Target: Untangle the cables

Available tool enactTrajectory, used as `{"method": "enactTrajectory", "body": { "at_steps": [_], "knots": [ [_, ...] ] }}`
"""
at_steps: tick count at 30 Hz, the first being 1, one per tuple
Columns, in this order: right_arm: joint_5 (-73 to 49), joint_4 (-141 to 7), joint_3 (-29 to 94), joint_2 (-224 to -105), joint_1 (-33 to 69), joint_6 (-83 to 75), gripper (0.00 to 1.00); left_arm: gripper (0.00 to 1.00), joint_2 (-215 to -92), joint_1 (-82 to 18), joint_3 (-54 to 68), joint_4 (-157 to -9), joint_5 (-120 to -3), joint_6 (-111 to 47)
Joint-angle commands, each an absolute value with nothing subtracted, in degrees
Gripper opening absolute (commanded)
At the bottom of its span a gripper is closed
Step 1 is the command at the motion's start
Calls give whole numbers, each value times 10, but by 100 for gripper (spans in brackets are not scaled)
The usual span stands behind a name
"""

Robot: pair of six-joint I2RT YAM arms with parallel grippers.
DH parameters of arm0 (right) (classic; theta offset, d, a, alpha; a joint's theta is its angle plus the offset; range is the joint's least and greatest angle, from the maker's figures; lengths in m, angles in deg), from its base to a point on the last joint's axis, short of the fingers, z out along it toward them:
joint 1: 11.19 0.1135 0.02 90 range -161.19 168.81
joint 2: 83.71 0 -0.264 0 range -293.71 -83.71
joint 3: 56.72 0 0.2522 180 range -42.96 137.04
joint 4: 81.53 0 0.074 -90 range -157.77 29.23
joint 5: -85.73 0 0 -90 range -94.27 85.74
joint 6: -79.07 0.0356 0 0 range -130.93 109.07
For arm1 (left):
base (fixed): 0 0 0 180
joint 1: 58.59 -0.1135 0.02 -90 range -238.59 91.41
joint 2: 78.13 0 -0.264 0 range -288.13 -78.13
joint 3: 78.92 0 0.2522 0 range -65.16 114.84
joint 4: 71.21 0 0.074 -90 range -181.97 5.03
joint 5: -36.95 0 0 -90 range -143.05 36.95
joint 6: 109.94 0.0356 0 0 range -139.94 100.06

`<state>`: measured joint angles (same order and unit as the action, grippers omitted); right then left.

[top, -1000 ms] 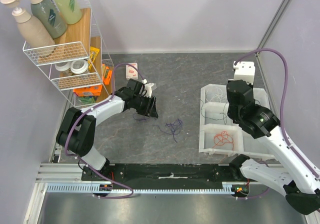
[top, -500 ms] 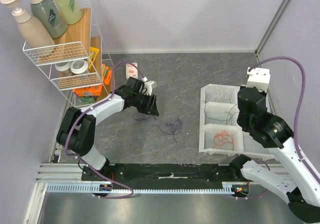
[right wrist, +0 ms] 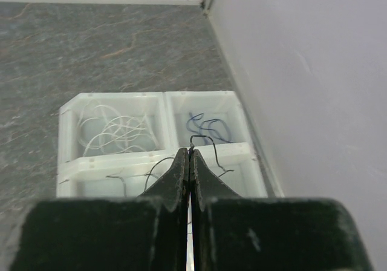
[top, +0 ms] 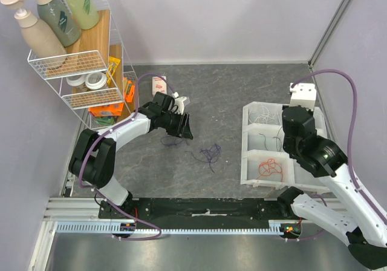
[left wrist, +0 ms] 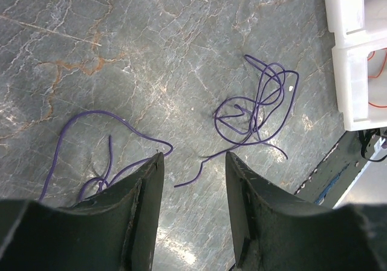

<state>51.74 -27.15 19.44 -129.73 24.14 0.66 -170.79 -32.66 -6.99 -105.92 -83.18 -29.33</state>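
Note:
A tangle of purple cables (top: 210,153) (left wrist: 257,104) lies on the grey table, and a second purple strand (left wrist: 97,112) loops to its left. My left gripper (left wrist: 195,156) (top: 184,129) hangs open just above the table, one fingertip by that second strand's end, with nothing between its jaws. My right gripper (right wrist: 190,153) is shut on a thin dark cable (right wrist: 205,137) and holds it over the white tray (top: 243,144). The tray's compartments hold white cables (right wrist: 118,132), dark blue cables (right wrist: 208,126), orange-red cables (top: 271,167) and dark strands (top: 266,139).
A wire rack (top: 66,53) with pump bottles and small items stands at the back left. A small white and orange packet (top: 159,84) lies behind the left gripper. The right wall runs close beside the tray. A metal rail (top: 193,225) borders the near edge.
My right arm swung right over the tray, then came back a little to the left, staying shut on the dark cable. The left arm has barely moved.

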Motion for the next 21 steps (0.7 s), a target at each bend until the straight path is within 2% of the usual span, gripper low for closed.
{"method": "enactTrajectory", "body": {
  "at_steps": [1,8,17,21],
  "knots": [
    [435,-361,172,-1332,241,29,0,52,-1687,-330,-51,-1069,-835,-307],
    [253,-456,137,-1356,241,40,0,52,-1651,-330,-69,-1091,-821,-298],
    [171,-428,74,-1263,233,108,0,52,-1633,-329,-74,-1102,-819,-293],
    [202,-383,57,-1234,233,153,0,52,-1624,-330,-75,-1099,-824,-307]
  ]
}}
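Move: The right hand pinches the black cable high over the white tray. The middle-left compartment lies about 10 cm to its left, 4 cm ahead and some 30 cm below. The white cable's compartment is about 14 cm ahead and 12 cm left, the blue cable's 13 cm ahead and 7 cm right, the orange cable 6 cm back and 9 cm left. From the empty left hand, the middle-left compartment is about 31 cm to the right, level with it. Keeping its pinch on the black cable, the right hand sweeps about 10 cm left and sinks 5 cm, to high above the middle-left compartment; it bows some 4 cm forward on the way, then draws most of that back. The wrist swings counter-clockwise and rolls its left side up, 20 to 25 degrees each. The left hand, half open and empty, rises slightly over the table. ##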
